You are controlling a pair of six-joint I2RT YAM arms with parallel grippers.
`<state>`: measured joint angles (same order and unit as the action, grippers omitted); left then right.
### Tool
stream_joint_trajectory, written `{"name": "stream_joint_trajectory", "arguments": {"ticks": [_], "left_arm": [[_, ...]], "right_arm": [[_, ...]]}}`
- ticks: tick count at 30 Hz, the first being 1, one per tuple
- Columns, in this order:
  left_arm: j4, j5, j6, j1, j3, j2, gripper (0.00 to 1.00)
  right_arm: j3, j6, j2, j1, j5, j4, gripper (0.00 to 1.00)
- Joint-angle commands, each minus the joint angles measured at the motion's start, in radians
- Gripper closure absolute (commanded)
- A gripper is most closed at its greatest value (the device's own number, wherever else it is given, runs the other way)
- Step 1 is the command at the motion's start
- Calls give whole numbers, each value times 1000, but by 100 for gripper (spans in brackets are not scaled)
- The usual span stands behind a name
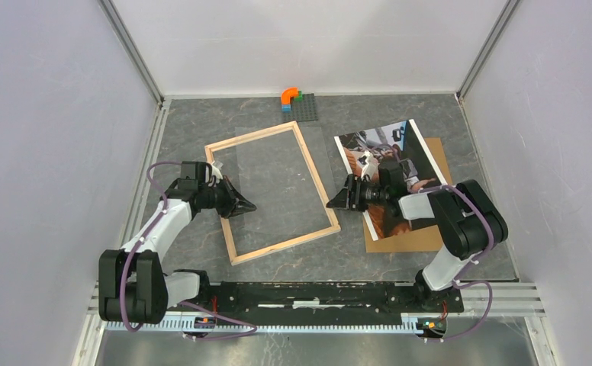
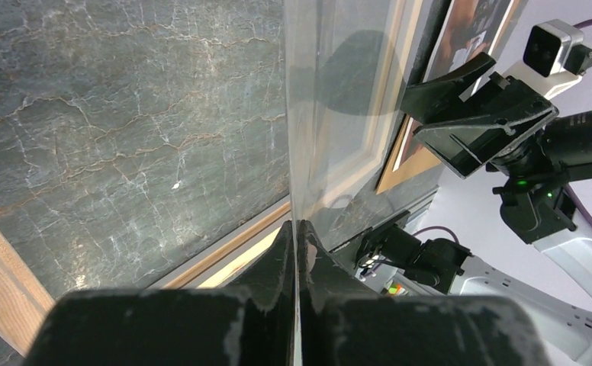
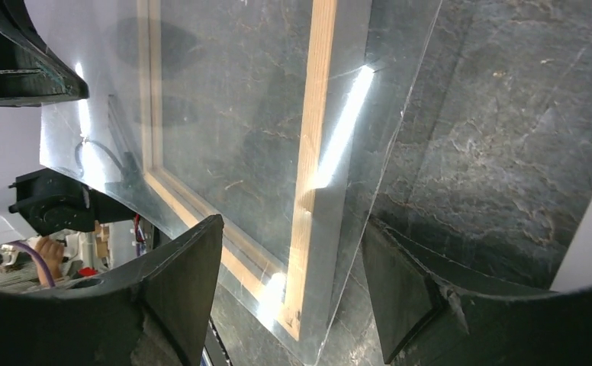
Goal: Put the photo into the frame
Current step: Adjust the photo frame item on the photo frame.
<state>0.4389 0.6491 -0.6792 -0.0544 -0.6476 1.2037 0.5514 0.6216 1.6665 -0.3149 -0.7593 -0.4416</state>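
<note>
The pale wood frame (image 1: 285,243) lies flat mid-table. A clear sheet (image 1: 285,175) hangs over it, and my left gripper (image 1: 251,207) is shut on the sheet's left edge. The left wrist view shows the pinch (image 2: 296,226), with the sheet (image 2: 331,114) rising from it edge-on and a frame rail (image 2: 236,248) beneath. My right gripper (image 1: 331,203) is open at the sheet's right edge. In the right wrist view (image 3: 293,236) that edge (image 3: 384,152) runs between the spread fingers without touching either, above the frame rail (image 3: 316,137). The photo (image 1: 377,141) lies to the right, partly under the right arm.
A brown backing board (image 1: 423,236) lies under the photo at the right. A small dark plate with orange, green and blue bricks (image 1: 297,103) sits at the back. Walls close in the table on the left, back and right.
</note>
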Motion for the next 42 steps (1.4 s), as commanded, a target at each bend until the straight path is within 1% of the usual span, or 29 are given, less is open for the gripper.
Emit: {"name": "stream_joint_trajectory", "arguments": {"ticks": [1,3,5,7,10,11,16,17,18,20,25,28,31,32,34,36,38,39,42], "left_arm": [[-29,46,50,5,14,2,94],[-43,56,45,4,17,9,92],[-56,59,41,5,21,16,89],[-65,59,40,5,24,22,80],[-89,70,30,4,32,31,71],[-97,74,24,4,37,31,68],[-135,82,2,4,51,41,58],[-138,85,1,3,52,47,55],[-139,84,1,4,54,51,52],[-146,85,1,3,61,58,49],[-158,85,-2,3,73,62,45],[-159,84,1,4,77,56,41],[-138,67,14,2,73,36,32],[-122,50,20,4,67,25,29],[-63,-6,36,3,48,-16,20],[-3,-91,45,4,22,-65,12],[56,-172,54,3,-4,-105,6],[88,-212,54,3,-21,-123,0],[184,-346,65,3,-71,-163,0]], "right_arm": [[27,101,35,8,-82,-185,30],[23,144,37,17,-99,-235,31],[9,208,48,25,-130,-328,33],[-22,293,61,29,-155,-462,38],[-54,383,75,30,-172,-591,42],[-59,400,80,30,-175,-621,44],[-64,428,111,27,-179,-669,48],[-64,435,114,24,-179,-678,48],[-63,440,118,19,-177,-682,49],[-54,445,129,1,-172,-680,48],[-39,464,158,-39,-147,-688,50],[-36,460,159,-46,-124,-667,53],[-28,415,155,-46,-104,-592,60],[-23,393,152,-46,-99,-560,63],[-16,352,147,-46,-99,-505,68],[-8,322,142,-47,-100,-465,74],[0,300,141,-45,-103,-444,81],[7,282,144,-45,-104,-426,83],[26,245,149,-47,-117,-393,92]]}}
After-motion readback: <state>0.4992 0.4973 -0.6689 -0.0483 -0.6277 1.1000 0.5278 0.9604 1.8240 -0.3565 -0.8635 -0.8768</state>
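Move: My left hand still pinches the clear sheet's left edge; the frame it is being taken to is centred about 4 cm ahead and 4 cm right of that hand, some 8 cm lower. My right hand straddles the sheet's right edge with open fingers: the sheet's middle lies roughly 10 cm left, 6 cm ahead and a little higher. From there the frame is 15 cm left, 3 ahead, and the photo 17 cm right, 6 ahead, both a few centimetres below. I lower my left hand about 2 cm while opening its fingers wide, let go of the sheet's left edge, and at the last ease up and to the left. My right hand rises nearly 5 cm over the frame's right rail, tips its fingers up some 20 degrees, shifts about 3.5 cm left, then sinks nearly 3 cm as it closes and pinches the sheet's right edge. ##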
